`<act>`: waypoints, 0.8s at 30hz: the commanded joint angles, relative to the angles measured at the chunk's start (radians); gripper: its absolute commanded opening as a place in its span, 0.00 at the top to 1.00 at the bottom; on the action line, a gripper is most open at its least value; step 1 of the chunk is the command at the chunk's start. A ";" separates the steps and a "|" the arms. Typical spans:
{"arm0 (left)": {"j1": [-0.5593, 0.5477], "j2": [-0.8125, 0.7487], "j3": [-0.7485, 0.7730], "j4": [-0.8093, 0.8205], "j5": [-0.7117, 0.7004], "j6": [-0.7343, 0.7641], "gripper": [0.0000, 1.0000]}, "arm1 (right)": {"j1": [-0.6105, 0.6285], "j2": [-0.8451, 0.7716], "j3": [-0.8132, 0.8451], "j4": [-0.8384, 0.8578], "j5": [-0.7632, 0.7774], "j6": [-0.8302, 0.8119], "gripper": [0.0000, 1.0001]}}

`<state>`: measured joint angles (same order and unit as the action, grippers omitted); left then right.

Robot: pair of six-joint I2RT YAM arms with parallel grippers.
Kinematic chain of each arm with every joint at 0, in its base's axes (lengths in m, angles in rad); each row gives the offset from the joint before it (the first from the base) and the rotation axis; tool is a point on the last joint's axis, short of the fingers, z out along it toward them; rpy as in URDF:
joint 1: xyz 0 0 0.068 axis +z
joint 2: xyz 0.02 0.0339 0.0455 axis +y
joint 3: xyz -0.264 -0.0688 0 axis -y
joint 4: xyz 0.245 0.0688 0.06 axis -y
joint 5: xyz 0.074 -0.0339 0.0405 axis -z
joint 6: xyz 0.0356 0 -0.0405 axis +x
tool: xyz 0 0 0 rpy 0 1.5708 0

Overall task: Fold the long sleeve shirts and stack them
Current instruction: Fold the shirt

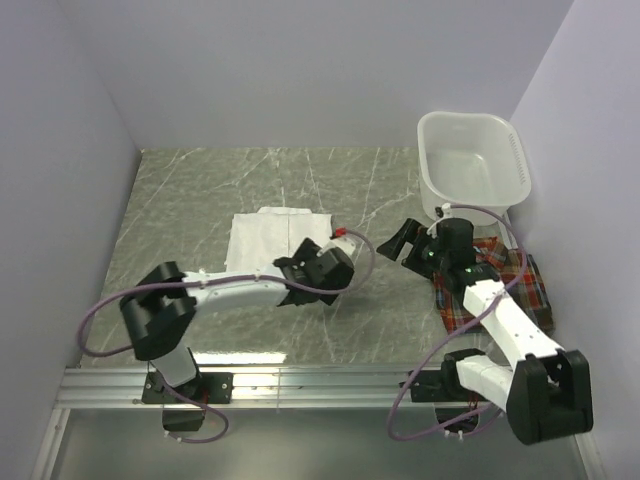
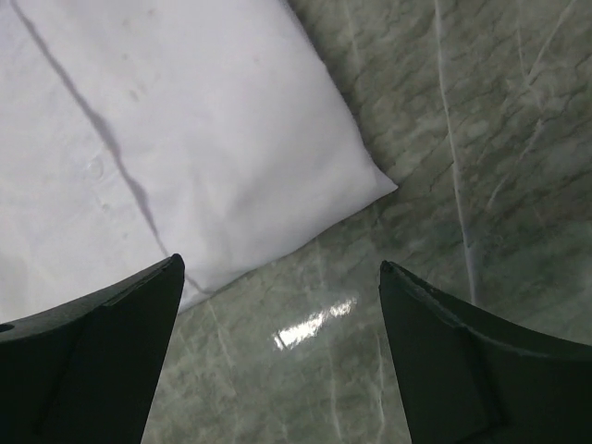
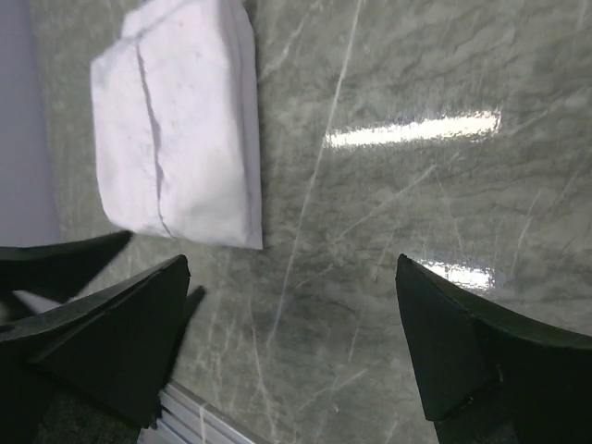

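A plain white long sleeve shirt [image 1: 268,236] lies folded in a neat rectangle at the middle of the table. My left gripper [image 1: 312,270] hovers over its near right corner. In the left wrist view the white shirt [image 2: 185,139] fills the upper left, and the left gripper [image 2: 280,264] stands open with only bare table between its fingers. The plaid long sleeve shirt [image 1: 512,285] lies folded at the right, partly under the right arm. My right gripper [image 1: 398,245] is open above bare table between the two shirts. The right wrist view shows the right gripper [image 3: 292,262] empty and the white shirt [image 3: 176,139] beyond.
A white plastic basin [image 1: 505,135] stands at the back right, close to the wall. The marbled green table [image 1: 200,190] is bounded by walls on the left, back and right. A metal rail [image 1: 300,385] runs along the near edge.
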<state>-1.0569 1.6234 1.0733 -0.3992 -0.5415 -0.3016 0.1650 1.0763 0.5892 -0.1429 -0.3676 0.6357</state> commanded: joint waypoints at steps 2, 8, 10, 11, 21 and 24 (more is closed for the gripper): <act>-0.057 0.145 0.080 0.065 -0.110 0.108 0.09 | -0.031 -0.076 -0.020 0.029 -0.001 0.016 0.01; -0.091 0.279 0.135 0.086 -0.218 0.148 0.13 | -0.051 -0.095 -0.046 0.040 -0.024 0.027 0.02; -0.091 0.309 0.137 0.102 -0.241 0.154 0.16 | -0.058 -0.098 -0.057 0.049 -0.028 0.032 0.02; -0.091 0.319 0.140 0.105 -0.256 0.160 0.17 | -0.061 -0.099 -0.061 0.049 -0.028 0.035 0.02; -0.083 0.398 0.142 0.120 -0.278 0.139 0.59 | -0.091 -0.113 -0.084 0.068 -0.034 0.047 0.03; -0.077 0.354 0.139 0.106 -0.282 0.102 0.94 | -0.091 -0.085 -0.095 0.109 -0.063 0.074 0.03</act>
<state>-1.1454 2.0060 1.2156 -0.2741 -0.8173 -0.1642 0.0814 0.9840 0.5098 -0.1059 -0.3973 0.6834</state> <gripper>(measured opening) 0.131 0.972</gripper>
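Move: The left hand, open, hangs over the near right corner of the folded white shirt, which lies about 3 cm ahead of it, 3 cm to its right and 7 cm below. The shirt's middle is some 9 cm ahead and 8 cm to its left; the plaid shirts lie about level with it, 38 cm to its right, also low. From the right hand the corner is roughly 14 cm left, 3 cm back and 10 cm down. Pinches the white shirt's near right corner between the left fingertips, which close from wide open almost to shut late on. To get there the left hand sinks about 6 cm in all, going some 3 cm right on the way down, then easing 3 cm forward onto the corner while the wrist tilts about 20 degrees, fingertips swinging to the left. ##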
